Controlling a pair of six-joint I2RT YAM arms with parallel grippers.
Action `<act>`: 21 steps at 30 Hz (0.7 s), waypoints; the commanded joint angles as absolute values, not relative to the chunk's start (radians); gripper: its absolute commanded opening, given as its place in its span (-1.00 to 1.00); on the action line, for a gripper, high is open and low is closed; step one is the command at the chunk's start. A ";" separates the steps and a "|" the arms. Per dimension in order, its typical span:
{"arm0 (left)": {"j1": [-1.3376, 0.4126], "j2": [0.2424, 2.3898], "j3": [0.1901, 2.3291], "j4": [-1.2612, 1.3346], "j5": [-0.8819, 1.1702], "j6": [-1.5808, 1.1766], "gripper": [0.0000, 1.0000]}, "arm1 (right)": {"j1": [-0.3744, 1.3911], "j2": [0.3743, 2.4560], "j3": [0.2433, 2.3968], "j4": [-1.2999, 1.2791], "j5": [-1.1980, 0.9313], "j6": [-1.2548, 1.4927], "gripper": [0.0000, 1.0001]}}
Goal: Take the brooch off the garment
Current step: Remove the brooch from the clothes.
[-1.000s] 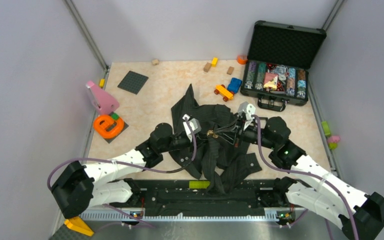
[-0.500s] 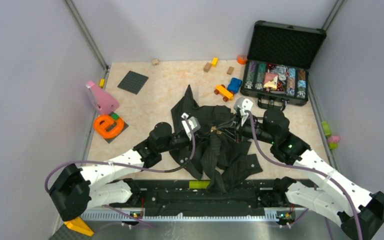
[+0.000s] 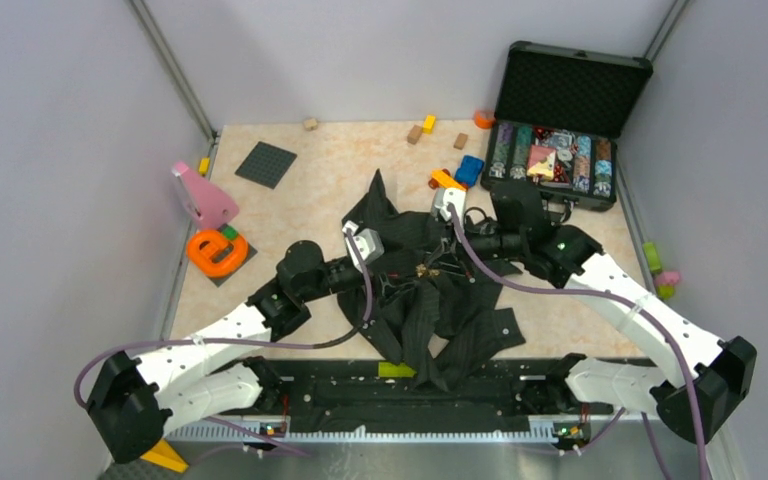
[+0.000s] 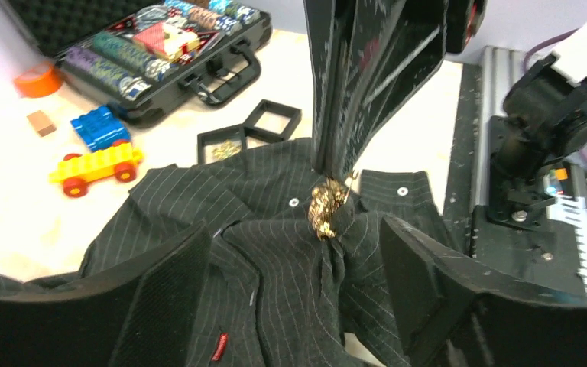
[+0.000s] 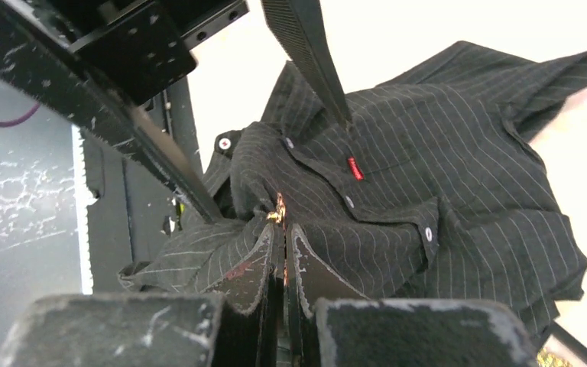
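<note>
The garment (image 3: pixel 440 310) lies crumpled at the middle of the table, dark with pinstripes (image 4: pixel 199 206). The gold brooch (image 3: pixel 422 270) sits on a raised peak of fabric (image 4: pixel 325 208). My right gripper (image 3: pixel 429 265) comes down from above and is shut on the brooch (image 5: pixel 279 212), its tips (image 5: pixel 283 229) pinched together at the metal. The cloth puckers up against the brooch and touches it. My left gripper (image 4: pixel 294 252) is open, its fingers (image 4: pixel 160 290) standing wide on either side of the fabric fold just below the brooch, holding nothing.
An open black case of poker chips (image 3: pixel 560 160) stands at the back right. A yellow toy car (image 4: pixel 95 167), a blue block (image 4: pixel 101 128) and black square boxes (image 4: pixel 271 120) lie just beyond the shirt. A pink piece (image 3: pixel 203 195) and an orange ring (image 3: pixel 217 250) are at the left.
My left gripper has opened and let go of the fabric, drawing back slightly to the left. The right arm has swung toward the back, still shut on the brooch.
</note>
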State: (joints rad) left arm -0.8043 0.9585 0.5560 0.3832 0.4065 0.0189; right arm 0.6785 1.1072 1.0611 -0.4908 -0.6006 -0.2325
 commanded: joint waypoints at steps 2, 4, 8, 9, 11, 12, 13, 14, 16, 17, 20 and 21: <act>-0.751 1.009 0.631 0.408 0.641 0.022 0.50 | 0.684 1.154 1.184 -0.636 -0.714 -0.405 -1.00; -0.738 1.029 0.641 0.410 0.703 0.024 0.41 | 0.687 1.172 1.202 -0.662 -0.726 -0.438 -1.00; -0.726 1.053 0.653 0.404 0.748 0.039 0.30 | 0.690 1.177 1.209 -0.660 -0.759 -0.462 -1.00; -0.723 1.055 0.656 0.401 0.750 0.040 0.22 | 0.691 1.177 1.210 -0.659 -0.771 -0.466 -1.00; -0.718 1.055 0.661 0.400 0.766 0.040 -0.17 | 0.693 1.175 1.209 -0.659 -0.784 -0.473 -1.00; -0.716 1.055 0.664 0.399 0.769 0.039 -0.26 | 0.694 1.176 1.211 -0.661 -0.785 -0.476 -1.00; -0.715 1.056 0.668 0.399 0.771 0.038 -0.28 | 0.698 1.178 1.211 -0.667 -0.785 -0.481 -1.00; -0.716 1.058 0.670 0.403 0.773 0.033 -0.28 | 0.701 1.181 1.212 -0.671 -0.785 -0.484 -1.00; -0.716 1.063 0.672 0.413 0.790 0.024 -0.26 | 0.705 1.185 1.216 -0.676 -0.782 -0.486 -1.00; -0.715 1.068 0.673 0.415 0.800 0.022 -0.25 | 0.706 1.187 1.218 -0.676 -0.781 -0.486 -1.00; -0.716 1.084 0.684 0.408 0.817 0.021 -0.27 | 0.712 1.194 1.225 -0.676 -0.779 -0.486 -1.00; -0.715 1.090 0.689 0.404 0.827 0.021 -0.29 | 0.714 1.197 1.231 -0.676 -0.776 -0.486 -1.00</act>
State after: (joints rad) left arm -0.7204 1.0695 0.6434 0.3737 0.7708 0.0273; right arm 0.6979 1.1877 1.1618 -0.6807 -0.7444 -0.4545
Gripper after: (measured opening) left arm 0.366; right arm 0.011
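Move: The brooch, with the garment pinned to it, sits at the shut fingertips of my right hand, about 2 cm to that hand's left, level front to back and some 1 cm lower. From my open left hand it is about 4 cm to the right, 1 cm ahead and at its height. The garment's heap lies below the brooch, its middle roughly 16 cm lower; the yellow car is about 21 cm ahead and 7 cm right of my left hand, well below. I bring my left hand back about 2 cm and a little to the right, in towards the brooch, swinging it some 15 degrees clockwise while I narrow its fingers around the brooch from nearly wide open to a bit over a third. My right hand stays shut at the brooch and draws it back about 2.5 cm, turning some 15 degrees counter-clockwise. ##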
